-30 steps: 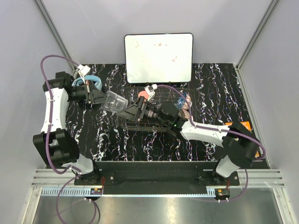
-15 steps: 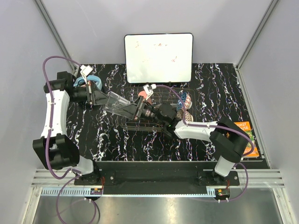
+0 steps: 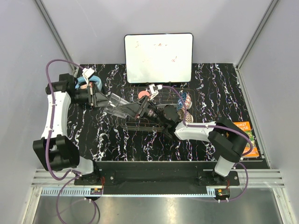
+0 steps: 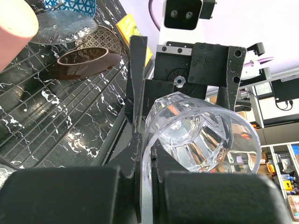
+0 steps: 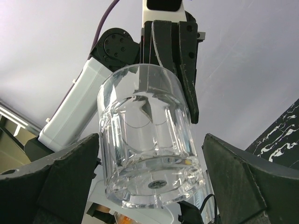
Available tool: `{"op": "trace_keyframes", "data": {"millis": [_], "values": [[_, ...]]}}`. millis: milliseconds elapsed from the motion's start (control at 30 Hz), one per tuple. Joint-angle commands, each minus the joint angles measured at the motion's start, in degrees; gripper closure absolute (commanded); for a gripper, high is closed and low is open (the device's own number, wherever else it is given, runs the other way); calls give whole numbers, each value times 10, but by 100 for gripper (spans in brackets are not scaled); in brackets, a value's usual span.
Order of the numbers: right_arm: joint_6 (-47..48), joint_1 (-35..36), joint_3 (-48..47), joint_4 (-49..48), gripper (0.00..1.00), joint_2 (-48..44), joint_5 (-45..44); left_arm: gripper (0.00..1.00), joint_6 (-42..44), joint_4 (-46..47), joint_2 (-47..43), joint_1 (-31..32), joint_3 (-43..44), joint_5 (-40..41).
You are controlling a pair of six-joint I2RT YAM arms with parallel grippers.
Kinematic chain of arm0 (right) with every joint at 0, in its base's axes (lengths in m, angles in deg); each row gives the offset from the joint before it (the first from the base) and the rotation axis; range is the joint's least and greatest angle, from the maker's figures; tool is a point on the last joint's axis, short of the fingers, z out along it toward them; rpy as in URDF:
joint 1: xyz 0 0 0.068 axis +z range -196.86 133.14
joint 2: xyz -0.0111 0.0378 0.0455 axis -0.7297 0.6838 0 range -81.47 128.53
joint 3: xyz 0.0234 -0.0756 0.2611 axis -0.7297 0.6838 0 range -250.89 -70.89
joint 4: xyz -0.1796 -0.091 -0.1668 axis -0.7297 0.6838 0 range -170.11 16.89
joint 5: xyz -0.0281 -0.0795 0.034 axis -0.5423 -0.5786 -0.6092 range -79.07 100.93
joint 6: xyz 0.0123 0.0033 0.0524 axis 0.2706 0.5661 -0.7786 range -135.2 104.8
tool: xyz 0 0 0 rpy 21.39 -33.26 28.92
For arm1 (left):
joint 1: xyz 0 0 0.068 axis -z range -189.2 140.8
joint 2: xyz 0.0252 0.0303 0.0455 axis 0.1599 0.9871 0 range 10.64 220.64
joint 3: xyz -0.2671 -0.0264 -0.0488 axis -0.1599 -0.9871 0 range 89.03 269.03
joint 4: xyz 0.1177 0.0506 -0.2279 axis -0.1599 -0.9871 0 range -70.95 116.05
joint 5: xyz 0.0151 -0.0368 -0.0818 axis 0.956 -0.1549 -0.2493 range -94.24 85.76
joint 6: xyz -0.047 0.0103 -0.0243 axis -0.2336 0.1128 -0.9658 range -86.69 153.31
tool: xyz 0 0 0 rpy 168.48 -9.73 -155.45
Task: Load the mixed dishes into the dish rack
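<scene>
My left gripper (image 3: 107, 100) is shut on the rim of the clear glass mug (image 3: 117, 104), holding it in the air left of the dish rack (image 3: 140, 125). The left wrist view shows the mug's rim (image 4: 148, 154) pinched between the left fingers. My right gripper (image 3: 132, 109) is open, with a finger on each side of the mug's base (image 5: 152, 182) and a gap on both sides. In the rack sit the pink cup (image 3: 144, 94), the blue patterned bowl (image 3: 186, 98) and the beige patterned bowl (image 3: 189, 117). A clear glass dish (image 4: 60, 25) lies by the bowls.
A white whiteboard (image 3: 159, 57) stands at the back behind the rack. Light-blue headphones (image 3: 88, 82) lie at the far left, behind my left gripper. An orange and yellow card (image 3: 246, 139) lies at the table's right edge. The table is black marble.
My right gripper has barely moved, and its open fingers still flank the mug's base. My left gripper has shifted the mug slightly, still shut on its rim.
</scene>
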Motion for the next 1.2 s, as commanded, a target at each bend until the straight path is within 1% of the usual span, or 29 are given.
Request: {"op": "trace_keyframes", "data": {"millis": [0,67,100,167,200,267,300,333,400,433,467,500,533,567,600,633,667,733,767,800,867,900,967,1000,1033,1067,1100,1133,1167], "values": [[3,1,-26,-45,5,14,0,100,-17,-17,-25,3,-2,-142],[3,0,-25,-46,9,13,2,100,-23,-14,-26,3,-8,-142],[4,-2,-26,-44,13,12,3,100,-24,-10,-28,3,-9,-142],[5,-3,-26,-42,18,8,7,100,-33,-3,-28,2,-16,-142],[5,-3,-26,-39,26,7,8,100,-33,0,-30,3,-17,-142],[6,-3,-25,-33,35,1,12,100,-37,3,-28,3,-20,-142],[11,-4,-25,-24,41,0,15,100,-40,8,-30,3,-22,-142],[14,-5,-26,-16,53,-3,15,100,-44,11,-29,3,-23,-141],[29,-5,-26,20,69,-19,22,100,-50,17,-30,3,-24,-134],[36,-4,-24,36,84,-27,22,99,-51,18,-30,3,-21,-127],[44,-5,-23,53,89,-43,22,99,-51,17,-30,3,-18,-107],[65,-5,-22,92,94,-52,22,99,-50,17,-31,3,-16,-94],[77,-4,-20,117,96,-63,23,99,-47,15,-31,3,-11,-80],[90,-5,-18,144,100,-87,19,99,-41,8,-30,3,-8,-48],[116,-5,-18,199,100,-100,15,98,-34,2,-28,3,-2,-27],[129,-5,-20,228,100,-123,8,97,-19,-2,-28,3,5,-8],[162,-4,-21,289,100,-136,4,90,-11,-7,-28,2,6,28],[189,-5,-30,347,100,-170,-10,87,4,-8,-24,1,9,67],[218,-5,-34,406,100,-180,-17,83,11,-8,-21,-2,7,94],[229,-4,-39,435,100,-189,-23,80,17,-9,-21,-4,6,104],[259,-6,-52,501,100,-212,-44,66,47,-17,-21,-13,-2,123],[266,-5,-52,515,100,-219,-52,55,54,-18,-21,-16,-5,129],[280,-4,-47,536,100,-241,-70,50,81,-22,-25,-27,-15,143],[282,-5,-46,540,100,-246,-74,35,93,-27,-27,-31,-17,144],[283,-4,-48,549,100,-253,-81,28,119,-31,-28,-39,-22,147],[290,-5,-53,572,100,-255,-84,24,127,-36,-31,-42,-23,156],[294,-5,-61,591,100,-254,-85,23,136,-40,-32,-44,-23,164],[297,-4,-88,618,100,-246,-90,14,152,-42,-35,-47,-22,172],[306,-5,-106,676,100,-239,-93,13,159,-39,-42,-52,-23,191]]}}
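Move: The clear glass, still pinched by its rim in the left hand, lies on its side: its middle is some 5 cm to the left hand's right and 1 cm back. From the open right hand it is about 3 cm left, 1 cm ahead and 1 cm up. From the right hand, the pink cup is roughly 9 cm right and 12 cm ahead, the dish rack's middle about 19 cm right and 7 cm ahead, both around 20 cm lower. The right fingers close on the sides of the glass while the left hand keeps its pinch on the rim; then the left opens wide and comes off, dropping about 5 cm and shifting left, fingers tipping down. The right hand carries the glass about 6 cm right, away from the left hand, and some 3 cm down, over the rack, swinging its left-pointing fingers down roughly 35 degrees and slightly clockwise. ##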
